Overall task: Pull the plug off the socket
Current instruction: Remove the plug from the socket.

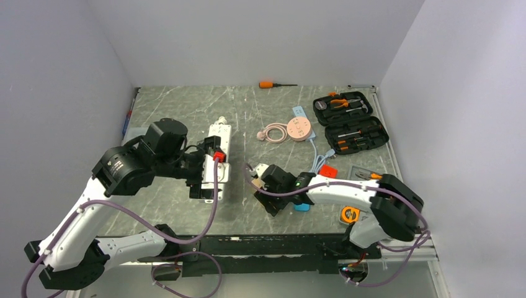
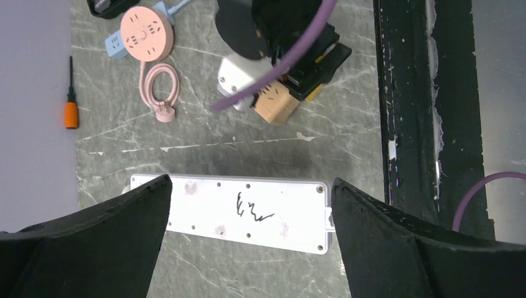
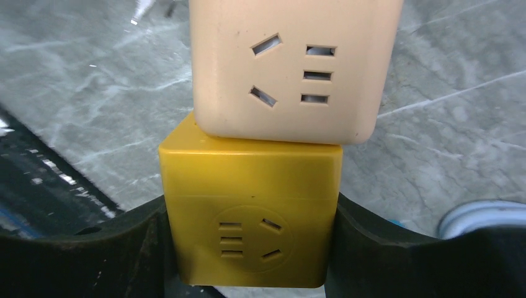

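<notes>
A long white power strip lies on the marble table. In the left wrist view the strip (image 2: 248, 211) shows its screwed back with a black scribble, and no plug shows on it. My left gripper (image 2: 250, 180) hangs open above it, fingertips near the strip's two ends; from above the left gripper (image 1: 214, 162) covers the strip's middle. My right gripper (image 3: 251, 205) is shut on a yellow cube adapter (image 3: 248, 211), which is joined to a beige cube adapter (image 3: 288, 68). The right gripper (image 1: 257, 179) sits right of the strip.
A round pink disc (image 1: 299, 130) with a coiled cable lies behind the right arm. An orange screwdriver (image 1: 267, 84) rests at the back wall. An open tool case (image 1: 349, 121) stands at the back right. A red piece (image 1: 327, 171) and an orange tape measure (image 1: 350, 214) lie nearby.
</notes>
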{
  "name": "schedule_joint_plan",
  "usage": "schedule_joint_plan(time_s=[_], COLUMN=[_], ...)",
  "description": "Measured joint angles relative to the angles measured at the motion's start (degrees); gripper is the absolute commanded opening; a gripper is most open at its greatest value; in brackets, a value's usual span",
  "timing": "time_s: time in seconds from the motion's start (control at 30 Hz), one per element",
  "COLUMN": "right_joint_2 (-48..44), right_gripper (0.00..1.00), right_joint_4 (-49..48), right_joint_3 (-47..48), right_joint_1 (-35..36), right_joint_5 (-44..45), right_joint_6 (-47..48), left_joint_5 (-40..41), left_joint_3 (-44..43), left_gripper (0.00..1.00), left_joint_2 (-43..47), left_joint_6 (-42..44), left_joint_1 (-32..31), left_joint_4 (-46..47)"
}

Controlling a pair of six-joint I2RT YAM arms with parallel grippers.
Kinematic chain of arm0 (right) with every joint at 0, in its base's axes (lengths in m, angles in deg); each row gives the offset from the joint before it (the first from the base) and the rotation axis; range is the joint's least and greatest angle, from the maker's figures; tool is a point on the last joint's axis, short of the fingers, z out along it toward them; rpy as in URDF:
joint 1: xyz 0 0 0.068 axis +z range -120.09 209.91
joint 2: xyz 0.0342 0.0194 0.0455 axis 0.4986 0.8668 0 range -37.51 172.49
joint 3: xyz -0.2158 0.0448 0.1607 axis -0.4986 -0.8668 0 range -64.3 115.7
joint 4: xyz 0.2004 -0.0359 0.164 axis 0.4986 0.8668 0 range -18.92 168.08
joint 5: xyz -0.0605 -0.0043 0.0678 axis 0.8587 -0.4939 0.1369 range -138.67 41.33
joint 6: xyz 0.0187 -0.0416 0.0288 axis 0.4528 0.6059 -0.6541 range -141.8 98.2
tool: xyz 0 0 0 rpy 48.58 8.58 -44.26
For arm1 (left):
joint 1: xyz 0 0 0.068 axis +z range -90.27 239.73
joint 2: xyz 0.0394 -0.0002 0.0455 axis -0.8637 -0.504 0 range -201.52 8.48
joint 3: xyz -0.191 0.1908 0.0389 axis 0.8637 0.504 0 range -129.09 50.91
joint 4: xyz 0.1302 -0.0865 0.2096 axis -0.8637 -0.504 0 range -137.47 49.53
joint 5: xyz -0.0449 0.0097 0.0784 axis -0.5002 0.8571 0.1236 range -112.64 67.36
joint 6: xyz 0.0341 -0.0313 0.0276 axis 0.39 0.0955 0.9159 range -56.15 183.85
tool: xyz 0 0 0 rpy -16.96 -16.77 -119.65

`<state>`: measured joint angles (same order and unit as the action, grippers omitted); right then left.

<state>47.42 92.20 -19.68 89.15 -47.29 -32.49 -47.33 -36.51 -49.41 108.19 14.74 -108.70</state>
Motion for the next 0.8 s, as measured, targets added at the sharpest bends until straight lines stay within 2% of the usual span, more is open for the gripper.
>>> schedule_joint_plan(time_s=[0.13,0.37,0.6,0.8], right_joint_2=[-9.16,-18.03,-19.80,-18.80], right_gripper=[0.01,0.00,0.00,0.00], right_joint_4=[1.27,3.23,6.95,10.56], right_joint_3=[0.13,2.89,8.68,18.27], right_joint_1=[-0.04,-0.63,-2.01,-5.27], right_joint_5=[0.02,-3.39,-12.92,-24.61], right_joint_6=[-0.11,-1.09,-2.23,-2.38], left_joint_5=[0.22,0.94,1.09,4.85], left_joint_3=[2.10,5.27,6.47,6.69], left_gripper=[0.99,0.99,0.99,0.99], left_joint_2=[-0.02,0.04,1.18,1.46], left_joint_6=[1.01,2.38,5.38,8.74], left_joint_1=[0.09,0.09,-0.31,-4.79], left_joint_4=[0.35,2.12,2.73,3.37])
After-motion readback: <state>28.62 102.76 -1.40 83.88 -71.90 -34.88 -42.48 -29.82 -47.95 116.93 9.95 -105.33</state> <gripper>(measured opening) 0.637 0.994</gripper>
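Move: The beige cube plug, still fixed to the yellow cube socket in the right fingers, lies about 6 cm ahead of the open left gripper, 8 cm to its right and some 30 cm below. From the right hand, that left gripper is about 12 cm left, 2 cm back and 30 cm up. The blue cube sits roughly 10 cm right of the right hand and 1 cm back; the white power strip's middle is some 15 cm left and 11 cm ahead. Lift the right gripper about 21 cm, drifting a little left and lately slightly back, and keep its grip on the yellow socket while the wrist swings some 30 degrees, so its downward fingers turn to the left and present the beige plug to the left gripper. Sink the left gripper 2 to 3 cm, fingers wide open, then tilt it slightly. ##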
